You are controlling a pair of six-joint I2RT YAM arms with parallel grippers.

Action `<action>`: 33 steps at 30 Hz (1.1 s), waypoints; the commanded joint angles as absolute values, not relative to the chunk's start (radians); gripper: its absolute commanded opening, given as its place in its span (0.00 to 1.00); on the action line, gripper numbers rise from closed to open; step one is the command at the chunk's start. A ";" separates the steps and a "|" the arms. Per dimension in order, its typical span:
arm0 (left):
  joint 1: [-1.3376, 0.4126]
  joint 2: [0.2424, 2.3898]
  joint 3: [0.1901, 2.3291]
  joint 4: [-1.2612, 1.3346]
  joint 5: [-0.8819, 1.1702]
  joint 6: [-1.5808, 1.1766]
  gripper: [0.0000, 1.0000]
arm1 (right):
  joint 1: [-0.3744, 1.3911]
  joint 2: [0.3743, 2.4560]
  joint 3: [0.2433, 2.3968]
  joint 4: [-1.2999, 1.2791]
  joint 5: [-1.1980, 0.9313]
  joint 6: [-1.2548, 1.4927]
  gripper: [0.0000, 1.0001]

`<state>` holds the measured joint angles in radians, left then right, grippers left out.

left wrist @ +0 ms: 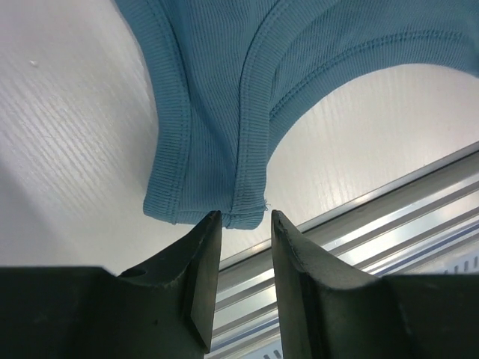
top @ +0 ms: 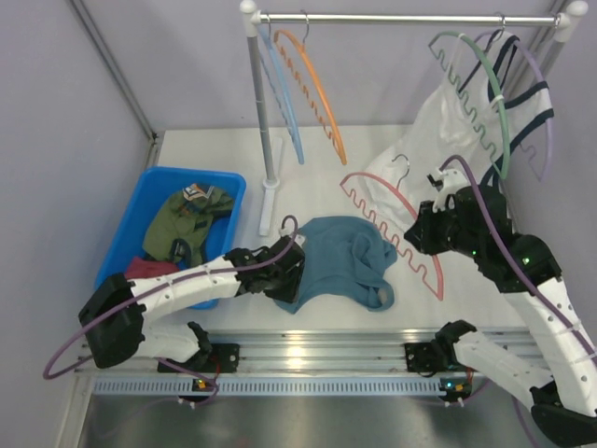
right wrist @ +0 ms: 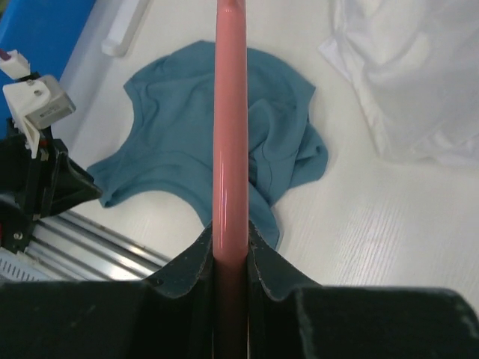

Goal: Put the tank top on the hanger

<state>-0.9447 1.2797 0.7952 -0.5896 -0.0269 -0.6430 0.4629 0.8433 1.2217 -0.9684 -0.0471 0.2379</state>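
Observation:
The teal tank top (top: 340, 257) lies crumpled flat on the white table, also seen in the right wrist view (right wrist: 172, 142). My left gripper (top: 298, 280) sits low at its near-left edge. In the left wrist view the left gripper (left wrist: 245, 218) is open, and the end of a ribbed shoulder strap (left wrist: 224, 149) lies right at its fingertips without being pinched. The salmon hanger (top: 368, 175) lies right of the top, its wavy edge reaching toward the table front. My right gripper (top: 422, 231) is shut on its pink bar (right wrist: 230, 112), and the right gripper (right wrist: 230, 239) looks down on the top.
A blue bin (top: 140, 210) at the left holds an olive-green garment (top: 191, 219). The rack pole (top: 261, 121) stands behind the top with an orange hanger (top: 317, 89). A white navy-trimmed top (top: 438, 121) hangs on a purple hanger (top: 485, 84) at back right. A metal rail (top: 308, 355) edges the table front.

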 commanded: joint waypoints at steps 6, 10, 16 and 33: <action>-1.043 1.388 0.862 -0.591 -0.170 -0.683 0.40 | 0.477 0.779 1.204 -1.040 -0.113 0.259 0.00; -1.080 1.457 0.929 -0.620 -0.221 -0.676 0.40 | 0.477 0.782 1.218 -1.060 -0.132 0.236 0.00; -1.121 1.532 1.008 -0.701 -0.328 -0.680 0.41 | 0.477 0.793 1.258 -1.117 -0.144 0.198 0.00; -1.147 1.611 1.068 -0.816 -0.463 -0.696 0.09 | 0.477 0.815 1.279 -1.169 -0.236 0.150 0.00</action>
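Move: The tank top's near-left strap end lies just under the left hand, about 1 cm ahead, 1 cm right and 3 cm down. The blue bin sits about 15 cm ahead of that hand and 28 cm left; the rack's left foot is some 23 cm ahead and 6 cm left. From the right hand, holding the pink hanger, the tank top's middle lies about 17 cm left, 4 cm ahead and 25 cm below. Left hand rolls 25 degrees, sinks 3 cm and pinches the strap; right draws the hanger back 5 cm. ##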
